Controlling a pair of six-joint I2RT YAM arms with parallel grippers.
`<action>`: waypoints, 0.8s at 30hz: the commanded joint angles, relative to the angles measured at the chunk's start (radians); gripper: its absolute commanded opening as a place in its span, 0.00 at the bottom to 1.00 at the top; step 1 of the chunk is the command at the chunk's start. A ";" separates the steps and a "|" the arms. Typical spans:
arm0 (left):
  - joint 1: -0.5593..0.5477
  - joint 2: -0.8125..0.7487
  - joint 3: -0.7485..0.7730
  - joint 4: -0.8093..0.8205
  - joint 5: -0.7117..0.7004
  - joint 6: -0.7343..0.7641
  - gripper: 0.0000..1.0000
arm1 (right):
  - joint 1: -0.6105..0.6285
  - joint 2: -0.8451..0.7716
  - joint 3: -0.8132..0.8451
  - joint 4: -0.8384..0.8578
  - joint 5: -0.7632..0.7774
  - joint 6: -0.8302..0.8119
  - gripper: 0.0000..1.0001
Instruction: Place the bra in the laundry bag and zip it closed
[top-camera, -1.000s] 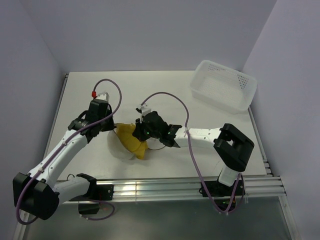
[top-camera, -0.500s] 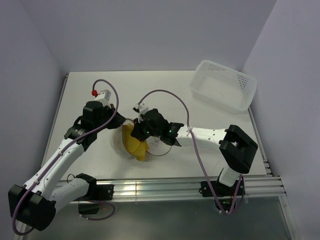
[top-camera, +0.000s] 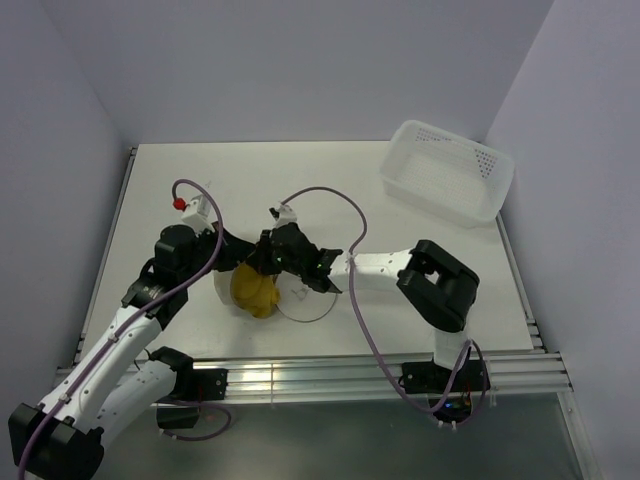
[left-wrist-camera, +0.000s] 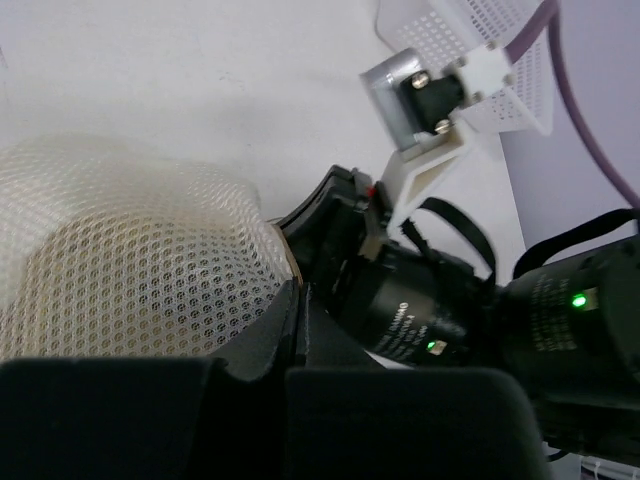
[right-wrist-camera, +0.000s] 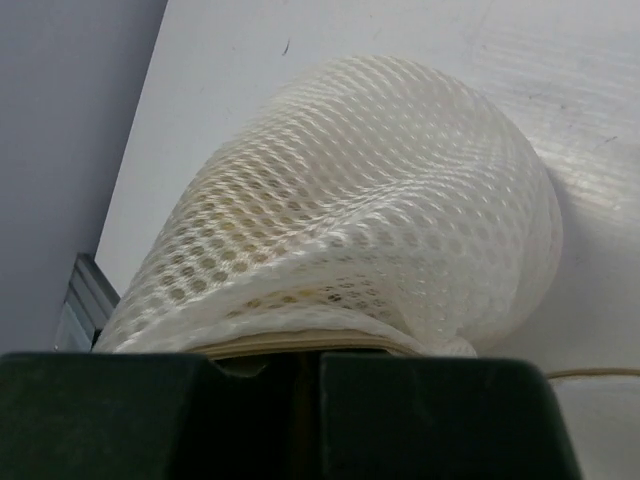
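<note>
The mustard-yellow bra (top-camera: 254, 291) sits bunched in the open mouth of the cream mesh laundry bag (top-camera: 221, 292). The bag's round flap (top-camera: 306, 299) lies flat on the table to its right. My left gripper (top-camera: 243, 263) is shut on the bag's rim from the left. My right gripper (top-camera: 263, 262) is shut on the rim from the right, close against the left one. In the left wrist view the shut jaws (left-wrist-camera: 297, 295) pinch the tan edge of the mesh bag (left-wrist-camera: 130, 260). In the right wrist view the shut jaws (right-wrist-camera: 300, 357) hold the bag's rim (right-wrist-camera: 330, 342), and yellow shows through the mesh (right-wrist-camera: 215, 225).
A white perforated plastic basket (top-camera: 447, 170) stands at the back right, also in the left wrist view (left-wrist-camera: 478, 55). Purple cables loop above both wrists. The table's left edge and near rail lie close to the bag.
Both grippers have moved nearer together, carrying the bag's rim. The bra has shifted left and now sits deeper in the bag's mouth.
</note>
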 joint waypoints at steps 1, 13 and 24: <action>-0.009 -0.029 -0.009 0.105 0.043 -0.041 0.00 | 0.019 0.050 0.051 0.057 0.082 0.093 0.00; -0.007 -0.010 -0.006 0.033 -0.077 -0.073 0.00 | 0.010 -0.025 -0.021 0.025 0.187 0.032 0.70; -0.007 -0.001 -0.021 0.027 -0.178 -0.072 0.00 | -0.035 -0.229 -0.052 -0.269 0.116 -0.161 0.94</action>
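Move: The right hand is shut at the laundry bag's rim, low and close beside the left. The bra lies bunched inside the bag, about 7 cm back from the right hand, 2 cm to its left and some 6 cm lower; the bag's round lid is roughly 12 cm to the right of that hand, 9 cm back and 10 cm down. The left hand also pinches the rim, with the bra about 9 cm back, 1 cm right and 14 cm below. Down a couple of centimetres first, the right hand then opens its fingers wide, lets go of the bag's rim, and draws away to the right some 5 cm while rising about 4 cm off its low point. The left hand keeps its pinch on the rim, easing about 2 cm down and then 2 cm left as it swings about 10 degrees counter-clockwise. ##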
